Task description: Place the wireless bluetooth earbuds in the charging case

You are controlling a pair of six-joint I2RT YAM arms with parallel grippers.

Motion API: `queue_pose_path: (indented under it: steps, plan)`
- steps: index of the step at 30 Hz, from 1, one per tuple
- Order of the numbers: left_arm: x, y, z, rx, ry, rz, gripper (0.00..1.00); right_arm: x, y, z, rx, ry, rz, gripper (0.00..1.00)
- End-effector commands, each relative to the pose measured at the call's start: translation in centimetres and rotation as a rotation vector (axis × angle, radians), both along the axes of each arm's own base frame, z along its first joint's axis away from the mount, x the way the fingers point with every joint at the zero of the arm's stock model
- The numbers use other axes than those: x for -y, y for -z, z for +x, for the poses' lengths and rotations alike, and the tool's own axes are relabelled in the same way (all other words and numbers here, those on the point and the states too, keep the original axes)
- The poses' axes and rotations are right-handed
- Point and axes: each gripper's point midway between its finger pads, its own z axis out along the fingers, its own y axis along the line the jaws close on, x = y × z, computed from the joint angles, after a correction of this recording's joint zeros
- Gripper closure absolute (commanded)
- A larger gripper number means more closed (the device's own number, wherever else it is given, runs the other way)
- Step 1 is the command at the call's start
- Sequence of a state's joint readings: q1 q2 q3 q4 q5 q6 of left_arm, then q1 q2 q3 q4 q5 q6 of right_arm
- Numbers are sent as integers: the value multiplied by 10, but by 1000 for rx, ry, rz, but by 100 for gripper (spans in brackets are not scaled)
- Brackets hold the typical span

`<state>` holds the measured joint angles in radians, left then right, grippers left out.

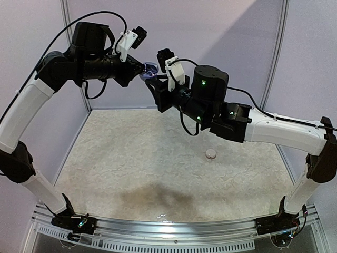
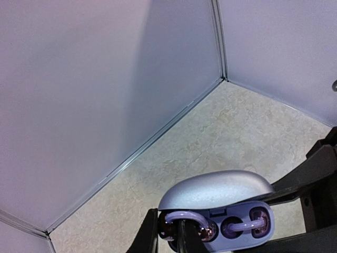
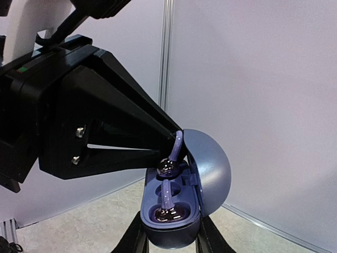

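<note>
The dark blue charging case (image 3: 174,232) hangs high above the table with its lid (image 3: 210,168) swung open, and my right gripper (image 3: 171,236) is shut on its body from both sides. One purple earbud (image 3: 167,210) sits in the slot nearer the right wrist camera. My left gripper (image 2: 171,227) is shut on a second purple earbud (image 2: 185,220), whose shiny dark end (image 3: 169,166) rests at the mouth of the far slot. In the top view the case (image 1: 150,68) shows between the two raised grippers. The seated earbud (image 2: 246,225) also shows beside the held one.
A small whitish round object (image 1: 210,154) lies on the pale mottled table (image 1: 158,174), right of centre. White booth walls (image 1: 221,31) close the back and sides. Both arms are raised near the back wall.
</note>
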<state>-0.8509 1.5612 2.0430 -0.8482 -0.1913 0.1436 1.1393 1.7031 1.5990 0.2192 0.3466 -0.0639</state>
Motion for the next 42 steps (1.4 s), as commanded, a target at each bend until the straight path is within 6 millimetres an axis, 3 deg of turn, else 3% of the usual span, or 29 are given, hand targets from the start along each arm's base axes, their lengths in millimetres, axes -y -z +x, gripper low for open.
queue_pose_path:
  steps: [1, 9, 19, 25, 42]
  plan:
    - [10, 13, -13, -39, 48, 8, 96, 1, -21, -6, 13, -5, 71, 100]
    - [13, 16, -14, -37, 68, 17, 81, 1, -22, -5, -3, -11, 101, 100]
    - [11, 15, -19, -35, 87, 29, 77, 5, -22, -6, -3, -2, 105, 100]
    - [12, 18, -20, -10, 113, 71, 66, 6, -21, -6, 2, 0, 95, 100]
    - [14, 33, -31, -54, 175, 122, 65, 12, -20, -7, -42, -35, 119, 100]
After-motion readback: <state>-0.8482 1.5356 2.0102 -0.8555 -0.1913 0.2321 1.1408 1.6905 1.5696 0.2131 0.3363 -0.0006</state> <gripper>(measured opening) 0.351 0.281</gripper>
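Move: My left fingers are still shut on the second earbud's stem over its well, at the near end of the purple charging case; the case's middle lies about 2 cm to the right, 1 cm back and 1 cm lower. The first earbud sits in the other well, roughly 3 cm right and 2 cm back, and the open lid stands about 4 cm right, 1 cm ahead. My right hand holds the case, its middle some 1 cm ahead, 1 cm left and 2 cm above. I spread my left fingers in two steps, from nearly shut to about a third open, and let go of the second earbud's stem. That hand barely leaves the spot: it drifts half a centimetre to the left and sinks as much at the end, rolling its left side up about 5 degrees, one finger still close by the stem. My right hand keeps its grip on the case and lowers it about 1 cm late on. ##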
